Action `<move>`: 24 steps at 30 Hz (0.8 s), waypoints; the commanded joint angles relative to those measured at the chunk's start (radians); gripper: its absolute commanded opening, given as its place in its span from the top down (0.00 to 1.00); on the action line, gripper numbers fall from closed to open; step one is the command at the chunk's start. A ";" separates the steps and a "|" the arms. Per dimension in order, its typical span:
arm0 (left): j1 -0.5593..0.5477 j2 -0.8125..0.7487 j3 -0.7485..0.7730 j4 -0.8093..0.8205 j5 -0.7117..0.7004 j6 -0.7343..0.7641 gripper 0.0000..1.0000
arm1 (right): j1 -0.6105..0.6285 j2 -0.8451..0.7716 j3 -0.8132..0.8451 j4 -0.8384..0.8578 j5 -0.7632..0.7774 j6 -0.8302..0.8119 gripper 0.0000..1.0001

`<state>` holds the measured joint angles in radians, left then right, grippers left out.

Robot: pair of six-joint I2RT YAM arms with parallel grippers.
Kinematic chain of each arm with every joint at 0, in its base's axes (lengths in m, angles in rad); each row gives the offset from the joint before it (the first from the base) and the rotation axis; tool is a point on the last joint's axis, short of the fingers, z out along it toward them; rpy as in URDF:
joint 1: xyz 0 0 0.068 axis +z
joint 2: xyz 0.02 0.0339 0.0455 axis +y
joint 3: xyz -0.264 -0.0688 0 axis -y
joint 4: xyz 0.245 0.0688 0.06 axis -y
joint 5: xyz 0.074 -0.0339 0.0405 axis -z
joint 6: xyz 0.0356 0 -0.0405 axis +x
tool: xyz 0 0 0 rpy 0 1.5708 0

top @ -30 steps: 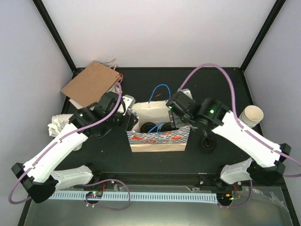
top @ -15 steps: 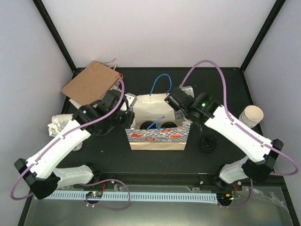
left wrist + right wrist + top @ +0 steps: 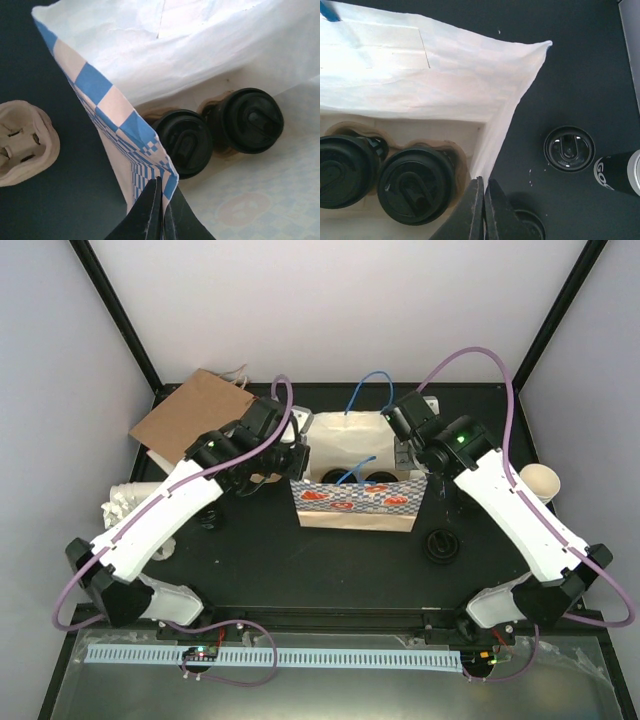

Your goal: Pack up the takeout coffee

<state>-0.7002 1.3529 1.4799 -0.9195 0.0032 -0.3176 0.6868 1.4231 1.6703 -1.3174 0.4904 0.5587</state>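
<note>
Two takeout coffee cups with black lids (image 3: 345, 477) (image 3: 378, 474) stand side by side inside the open blue-and-white checked paper bag (image 3: 355, 505). In the left wrist view both lids (image 3: 185, 142) (image 3: 250, 120) show past the bag's checked side fold (image 3: 100, 90). My left gripper (image 3: 161, 182) is shut on that fold, at the bag's left end (image 3: 298, 465). My right gripper (image 3: 484, 181) is shut on the bag's white right edge (image 3: 515, 100), beside the nearer cup (image 3: 415, 185), and shows at the bag's right end (image 3: 415, 462).
A loose black lid (image 3: 442, 545) (image 3: 568, 148) lies right of the bag. A stack of paper cups (image 3: 540, 483) stands at far right. A brown paper bag (image 3: 195, 415) and a pulp cup carrier (image 3: 125, 502) (image 3: 22, 142) sit at left.
Both grippers closed on the bag's side edges. The arms then carried the bag, with the cups in it, away from the near edge and to the right.
</note>
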 commanded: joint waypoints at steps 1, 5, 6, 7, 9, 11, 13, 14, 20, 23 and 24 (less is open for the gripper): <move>0.034 0.059 0.067 0.047 0.001 0.014 0.98 | -0.031 0.023 0.026 0.065 -0.012 -0.062 0.98; 0.073 0.093 0.086 0.080 0.001 0.024 0.98 | -0.062 0.051 0.032 0.095 -0.027 -0.076 0.98; 0.080 0.098 0.090 0.087 0.002 0.026 0.98 | -0.066 0.057 0.036 0.102 -0.023 -0.080 0.98; 0.086 0.103 0.093 0.093 0.003 0.028 0.98 | -0.070 0.065 0.045 0.105 -0.020 -0.081 0.98; 0.100 0.114 0.102 0.099 0.003 0.033 0.99 | -0.076 0.080 0.064 0.110 -0.011 -0.087 0.97; 0.110 0.122 0.110 0.101 0.006 0.038 0.98 | -0.079 0.096 0.079 0.114 -0.010 -0.094 0.82; 0.118 0.124 0.115 0.097 0.017 0.043 0.70 | -0.080 0.108 0.087 0.113 -0.009 -0.106 0.63; 0.120 0.122 0.118 0.089 0.022 0.044 0.55 | -0.079 0.110 0.091 0.111 -0.006 -0.110 0.54; 0.124 0.047 0.116 0.000 -0.028 0.038 0.27 | -0.079 0.075 0.117 0.105 0.014 -0.160 0.33; 0.137 -0.056 0.058 -0.034 -0.093 0.022 0.26 | -0.080 0.006 0.087 0.135 0.017 -0.185 0.30; 0.148 -0.110 0.028 -0.037 -0.109 0.017 0.25 | -0.080 -0.019 0.066 0.150 0.017 -0.192 0.29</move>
<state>-0.5777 1.4109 1.5528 -0.8955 -0.0227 -0.2867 0.6144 1.5097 1.7550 -1.2137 0.4755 0.4126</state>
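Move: Each hand already holds one side rim of the upright checkered bag: its middle lies roughly 11 cm right of the left hand, about as far left of the right hand, nearly level fore and aft and some 11 cm below both. The egg-carton tray is about 12 cm left of and 5 cm ahead of the left hand. The nearer black lid is roughly 12 cm right of and 11 cm behind the right hand, some 23 cm down. Both hands, still pinching the bag's side rims, take it some 5 cm forward, then open and let go. ##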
